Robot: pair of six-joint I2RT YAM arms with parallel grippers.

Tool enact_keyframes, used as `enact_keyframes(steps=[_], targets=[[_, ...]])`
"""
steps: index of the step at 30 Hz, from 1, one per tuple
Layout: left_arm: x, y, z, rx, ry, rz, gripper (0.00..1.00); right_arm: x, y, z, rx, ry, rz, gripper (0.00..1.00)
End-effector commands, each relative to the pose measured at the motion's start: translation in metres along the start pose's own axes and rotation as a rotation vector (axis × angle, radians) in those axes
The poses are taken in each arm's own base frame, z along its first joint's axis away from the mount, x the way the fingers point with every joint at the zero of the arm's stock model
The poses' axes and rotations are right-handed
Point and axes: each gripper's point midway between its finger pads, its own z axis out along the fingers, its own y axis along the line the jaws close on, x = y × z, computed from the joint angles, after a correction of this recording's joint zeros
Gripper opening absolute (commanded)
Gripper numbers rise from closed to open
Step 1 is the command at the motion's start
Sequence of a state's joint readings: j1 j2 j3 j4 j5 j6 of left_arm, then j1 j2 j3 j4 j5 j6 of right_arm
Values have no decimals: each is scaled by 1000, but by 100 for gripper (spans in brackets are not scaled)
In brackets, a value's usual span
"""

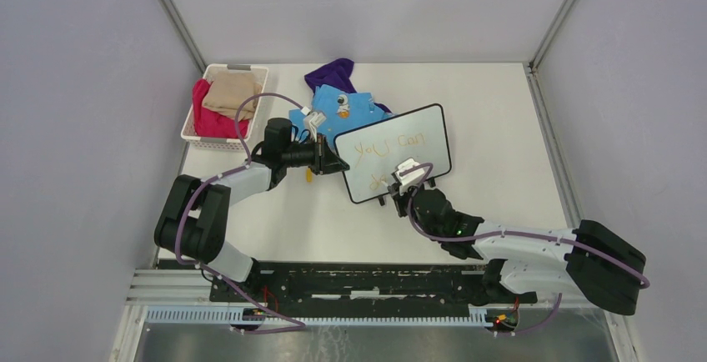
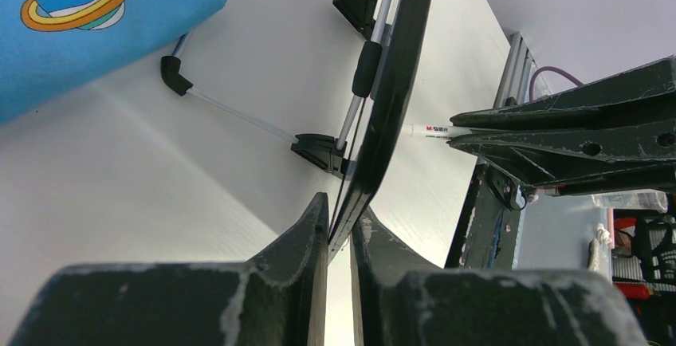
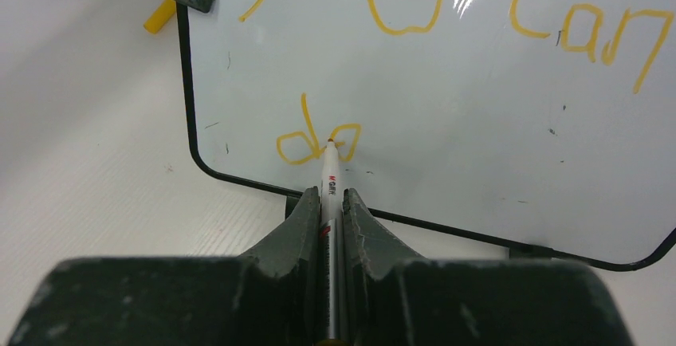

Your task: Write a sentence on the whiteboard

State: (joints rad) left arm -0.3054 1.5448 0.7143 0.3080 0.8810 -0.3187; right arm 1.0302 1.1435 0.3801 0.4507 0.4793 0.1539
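Observation:
The whiteboard stands tilted on its little black feet mid-table. My left gripper is shut on its left edge; in the left wrist view the black frame runs between the fingers of that gripper. My right gripper is shut on a white marker at the board's lower edge. The marker's tip touches the board at the end of "do". The sentence reads "you can" on top, in orange-yellow, with "do" under it.
A white basket of pink and tan clothes stands at the back left. A blue shirt and a purple cloth lie behind the board. A yellow marker cap lies on the table by the left gripper.

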Motion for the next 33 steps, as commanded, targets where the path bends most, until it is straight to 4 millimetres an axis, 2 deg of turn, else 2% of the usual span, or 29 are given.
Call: enact_keyframes(steps=[1, 7, 12, 16, 19, 22, 33], targets=[[21, 16, 2, -66, 64, -31, 2, 7, -5, -3, 14, 8, 14, 0], [21, 16, 2, -68, 62, -30, 2, 2, -13, -9, 43, -7, 14, 0], [21, 16, 2, -69, 64, -29, 2, -26, -20, -18, 61, -82, 42, 0], [21, 16, 2, -69, 63, -27, 2, -45, -35, -21, 115, -123, 52, 0], [21, 16, 2, -68, 64, -28, 2, -49, -51, -20, 156, -135, 74, 0], [21, 16, 2, -68, 64, -29, 2, -52, -57, -16, 166, -145, 92, 0], [21, 17, 2, -69, 65, -29, 2, -59, -45, -5, 109, -151, 97, 0]])
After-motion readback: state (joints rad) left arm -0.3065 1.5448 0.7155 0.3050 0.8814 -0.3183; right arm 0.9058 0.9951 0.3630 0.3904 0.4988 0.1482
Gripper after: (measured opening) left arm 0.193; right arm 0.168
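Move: The right hand holds the marker with its tip on the "o" of "do", about 4 cm ahead and 2 cm left of the hand point, 1 cm below. The blank space after "do", where it heads, is some 6 cm ahead, 3 cm right and 1 cm up. "Can" stands about 10 cm ahead, 5 cm right and 5 cm up; "You" 8 cm ahead, 5 cm left. From the left hand, that space is about 16 cm right, level fore and aft and 1 cm up. Marker tip on the whiteboard, the right hand finishes the "o" with a stroke of about 1 cm down and right, then lifts off and swings up and some 5 cm right, a little forward, to the blank beside "do", turning about 10 degrees clockwise. It ends easing slightly back left and down, the marker still gripped; the left hand keeps pinching the board's left edge. ##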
